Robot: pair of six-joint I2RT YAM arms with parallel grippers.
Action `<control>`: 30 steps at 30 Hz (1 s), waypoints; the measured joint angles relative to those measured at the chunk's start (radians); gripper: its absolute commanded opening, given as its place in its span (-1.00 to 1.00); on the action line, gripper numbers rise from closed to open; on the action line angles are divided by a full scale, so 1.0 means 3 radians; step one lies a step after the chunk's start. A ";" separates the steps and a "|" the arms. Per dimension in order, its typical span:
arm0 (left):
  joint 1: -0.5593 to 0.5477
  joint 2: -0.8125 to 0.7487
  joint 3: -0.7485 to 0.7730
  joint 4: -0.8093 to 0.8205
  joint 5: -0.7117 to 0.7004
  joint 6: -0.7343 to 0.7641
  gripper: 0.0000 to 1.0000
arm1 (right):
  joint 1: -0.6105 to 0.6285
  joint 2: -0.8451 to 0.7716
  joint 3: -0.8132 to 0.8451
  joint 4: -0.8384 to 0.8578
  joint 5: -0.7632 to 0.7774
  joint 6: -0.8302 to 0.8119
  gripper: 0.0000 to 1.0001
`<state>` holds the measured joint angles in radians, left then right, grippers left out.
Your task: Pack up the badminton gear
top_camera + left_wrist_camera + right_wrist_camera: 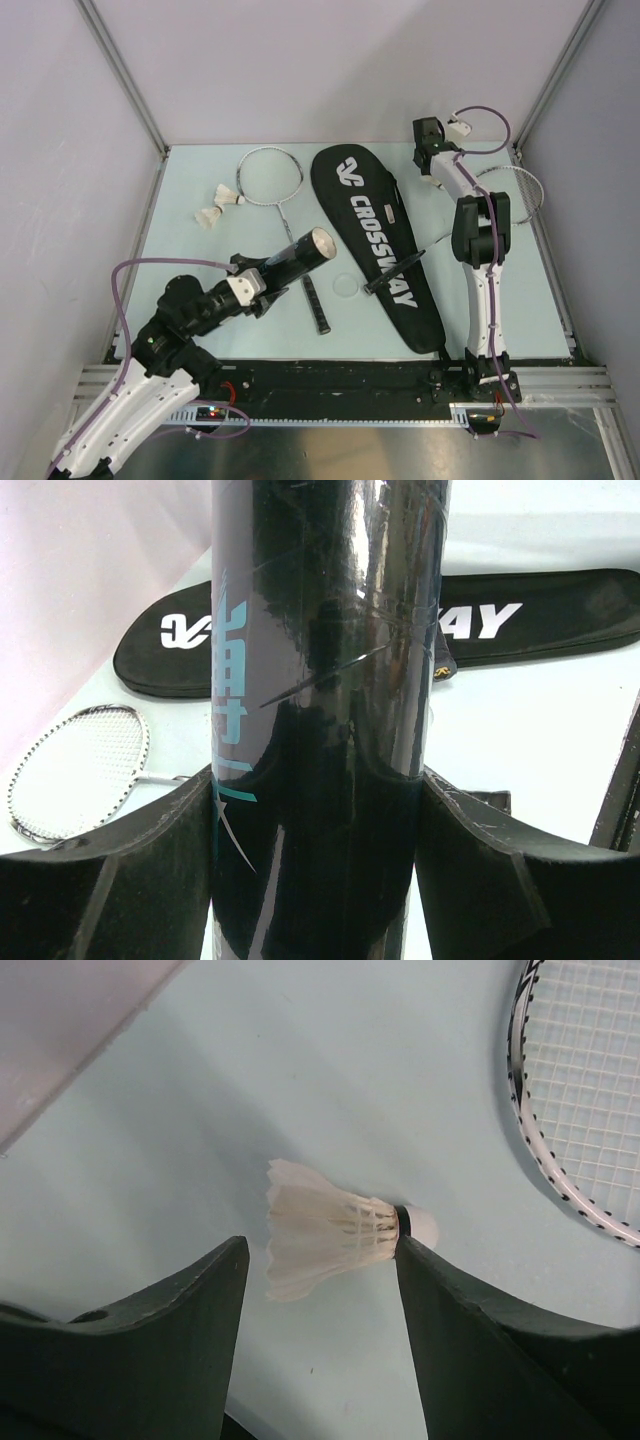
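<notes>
My left gripper is shut on the black tube, which points its open end toward the bag; in the left wrist view the tube fills the gap between both fingers. The black CROSSWAY bag lies flat mid-table. One racquet lies left of it. A second racquet lies at the right, its handle across the bag. Two shuttlecocks lie at the left. My right gripper stands open at the far right corner just short of a third shuttlecock; its right fingertip only overlaps the cork band in the right wrist view.
Grey walls with metal posts close in the table on three sides, and the right gripper is close to the back right corner. A small clear round disc lies beside the bag. The second racquet's head is just right of the right gripper.
</notes>
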<state>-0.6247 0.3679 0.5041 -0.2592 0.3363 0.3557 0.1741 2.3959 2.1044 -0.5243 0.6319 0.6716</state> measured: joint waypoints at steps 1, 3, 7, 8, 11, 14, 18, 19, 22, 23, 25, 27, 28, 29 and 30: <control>0.0000 0.0005 0.0000 -0.0001 0.0000 0.0000 -0.29 | -0.0005 0.0009 0.0000 -0.0010 -0.0025 0.0001 0.21; 0.0000 0.0010 0.0000 0.0000 0.0000 0.0001 -0.29 | -0.0018 0.0028 0.0000 -0.0032 -0.0065 -0.0003 0.10; 0.0000 0.0014 0.0000 0.0000 0.0000 0.0001 -0.29 | -0.0022 0.0039 0.0000 -0.0058 -0.0113 -0.0079 -0.18; 0.0000 0.0017 0.0000 0.0000 0.0000 0.0001 -0.30 | -0.0022 0.0039 0.0000 -0.0061 -0.0118 -0.0111 -0.30; 0.0000 0.0017 0.0000 0.0000 -0.0001 0.0001 -0.30 | -0.0020 0.0039 0.0000 -0.0070 -0.0113 -0.0212 -0.62; 0.0000 0.0015 0.0000 0.0000 -0.0001 0.0001 -0.30 | -0.0006 0.0000 -0.0064 -0.0062 -0.0075 -0.0319 -0.91; 0.0000 0.0015 0.0000 0.0000 -0.0003 0.0001 -0.30 | 0.0019 -0.0161 -0.0257 -0.0061 -0.0010 -0.0460 -0.99; 0.0000 0.0015 0.0000 0.0000 -0.0004 0.0001 -0.30 | 0.0025 -0.0217 -0.0309 -0.0058 -0.0003 -0.0501 -1.00; 0.0000 0.0015 0.0000 0.0000 -0.0011 0.0001 -0.30 | 0.0036 -0.0441 -0.0505 -0.0057 -0.0003 -0.0580 -1.00; 0.0000 0.0015 -0.0001 0.0000 -0.0018 0.0001 -0.30 | 0.0043 -0.0539 -0.0586 -0.0052 -0.0006 -0.0604 -1.00; 0.0000 0.0015 -0.0004 0.0000 -0.0042 0.0001 -0.30 | 0.0050 -0.0738 -0.0739 -0.0039 -0.0036 -0.0661 -1.00; 0.0000 0.0017 -0.0004 0.0000 -0.0065 0.0001 -0.30 | 0.0057 -0.0977 -0.0932 0.0000 -0.0106 -0.0718 -1.00; 0.0000 0.0017 -0.0004 0.0000 -0.0066 0.0001 -0.30 | 0.0060 -0.1108 -0.1040 0.0036 -0.0168 -0.0746 -1.00; 0.0000 0.0018 -0.0004 0.0001 -0.0067 0.0001 -0.30 | 0.0061 -0.1250 -0.1153 0.0055 -0.0238 -0.0774 -1.00; 0.0000 0.0022 -0.0004 0.0000 -0.0066 0.0001 -0.30 | 0.0061 -0.1424 -0.1301 0.0098 -0.0337 -0.0802 -1.00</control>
<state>-0.6247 0.3744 0.5030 -0.2592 0.3164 0.3561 0.1925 1.9686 1.7142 -0.4950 0.5308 0.4309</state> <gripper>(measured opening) 0.699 0.009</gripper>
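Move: The shuttlecock lies on its side just under my open right fingers, about 2 cm ahead, 1 cm to the right and 3 cm below. From that hand, the right racket's head lies some 24 cm to the right and 7 cm nearer me; the racket bag's middle is roughly 17 cm to the left and 30 cm back. From my left hand, still holding the tube, the shuttlecock is about 45 cm ahead, 45 cm right and 17 cm lower. I settle my right hand the last centimetre or so down over the shuttlecock and close my fingers fully, pinching its feather skirt. Then I carry it up about 9 cm and back about 8 cm, faster as I go, away from the far wall, with the hand coming round some 10 degrees counter-clockwise. ##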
